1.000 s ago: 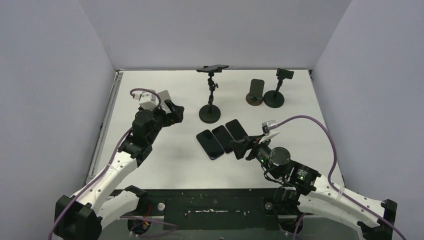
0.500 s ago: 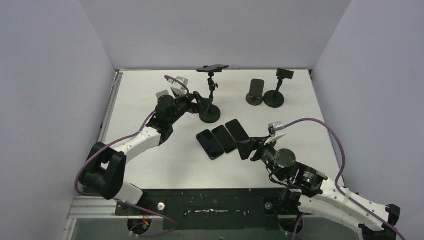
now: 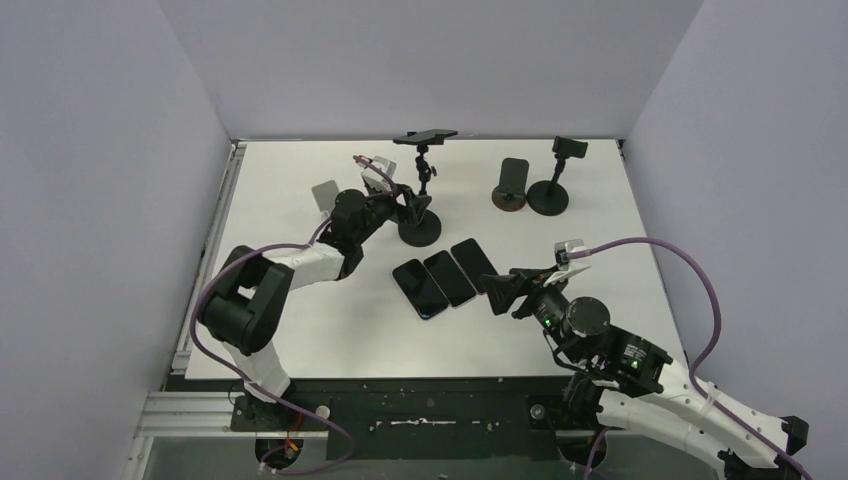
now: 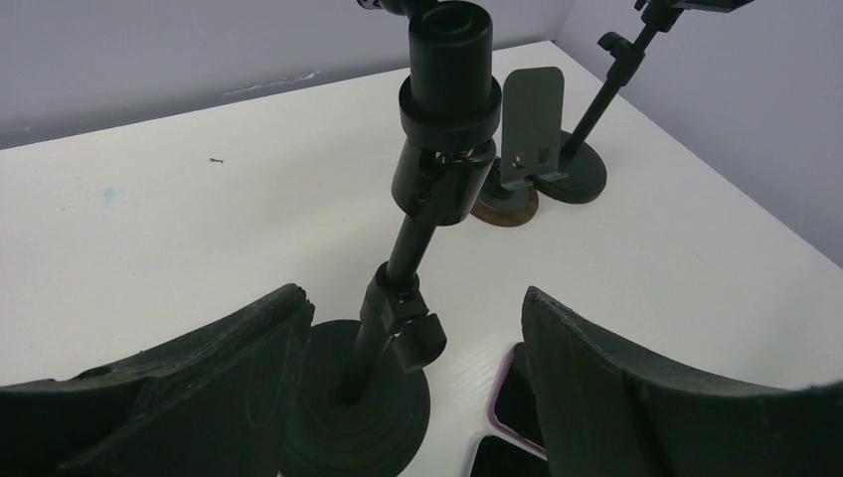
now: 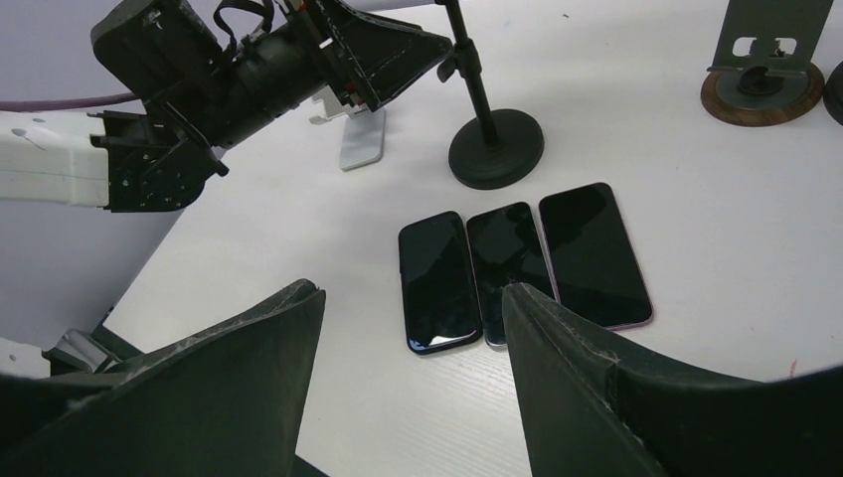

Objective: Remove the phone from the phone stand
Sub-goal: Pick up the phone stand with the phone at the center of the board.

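Note:
A dark phone (image 3: 425,136) lies flat in the clamp on top of a tall black phone stand (image 3: 420,226) at the back middle of the table. My left gripper (image 3: 404,206) is open around the middle of that stand. In the left wrist view its two fingers (image 4: 234,373) flank the stand's pole (image 4: 398,288) well above the round base, with a gap on both sides. The phone is above that view. My right gripper (image 3: 500,293) is open and empty, near the table's front right, with nothing between its fingers (image 5: 587,368).
Three phones (image 3: 445,277) lie side by side flat on the table, just in front of the stand. A brown-based plate stand (image 3: 512,185) and a black clamp stand (image 3: 555,178) are at the back right. A small grey stand (image 3: 325,193) sits behind my left arm.
My left arm has swung from the table's left to the stand, and its jaws now straddle the pole, slightly narrower. My right gripper has drifted a little to the right.

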Available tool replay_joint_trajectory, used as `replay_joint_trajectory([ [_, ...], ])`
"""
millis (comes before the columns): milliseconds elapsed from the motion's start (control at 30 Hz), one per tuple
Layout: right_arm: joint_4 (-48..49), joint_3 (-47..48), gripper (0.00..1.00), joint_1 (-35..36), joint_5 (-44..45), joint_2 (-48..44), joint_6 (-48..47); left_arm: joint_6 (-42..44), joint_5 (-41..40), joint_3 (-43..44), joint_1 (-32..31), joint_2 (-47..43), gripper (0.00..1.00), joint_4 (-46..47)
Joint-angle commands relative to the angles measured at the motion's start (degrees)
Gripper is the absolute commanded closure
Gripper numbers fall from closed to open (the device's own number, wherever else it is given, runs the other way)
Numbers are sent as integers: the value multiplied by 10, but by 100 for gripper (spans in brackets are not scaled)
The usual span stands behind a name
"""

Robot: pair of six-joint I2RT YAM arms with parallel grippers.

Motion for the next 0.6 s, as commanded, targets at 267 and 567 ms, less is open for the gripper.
replay_joint_trajectory([
  [267,-22,35,33,-1,31,2,-3,7,31,72,1,78,42,113],
  [567,-40,42,33,-2,44,-1,-3,9,32,96,1,117,54,131],
])
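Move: The phone stand's slim post is just in front of the left fingers, about 4 cm ahead and 3 cm to the right, at finger height, with its phone some 18 cm above. Three loose phones lie on the board roughly 16 cm below: the nearest to the stand 7 cm back and 17 cm right, the middle one 10 back and 11 right, the last 13 back and 3 right. From the right hand the post is about 28 cm ahead, 15 left and 7 lower. Forward and to its right, the left hand closes in about 4 cm on the upright post of the phone stand, dipping roughly a centimetre towards the end. Its fingers, still pointing level, draw together from wide open to about half, one on each side of the post below the thick upper cylinder; no grip yet. ##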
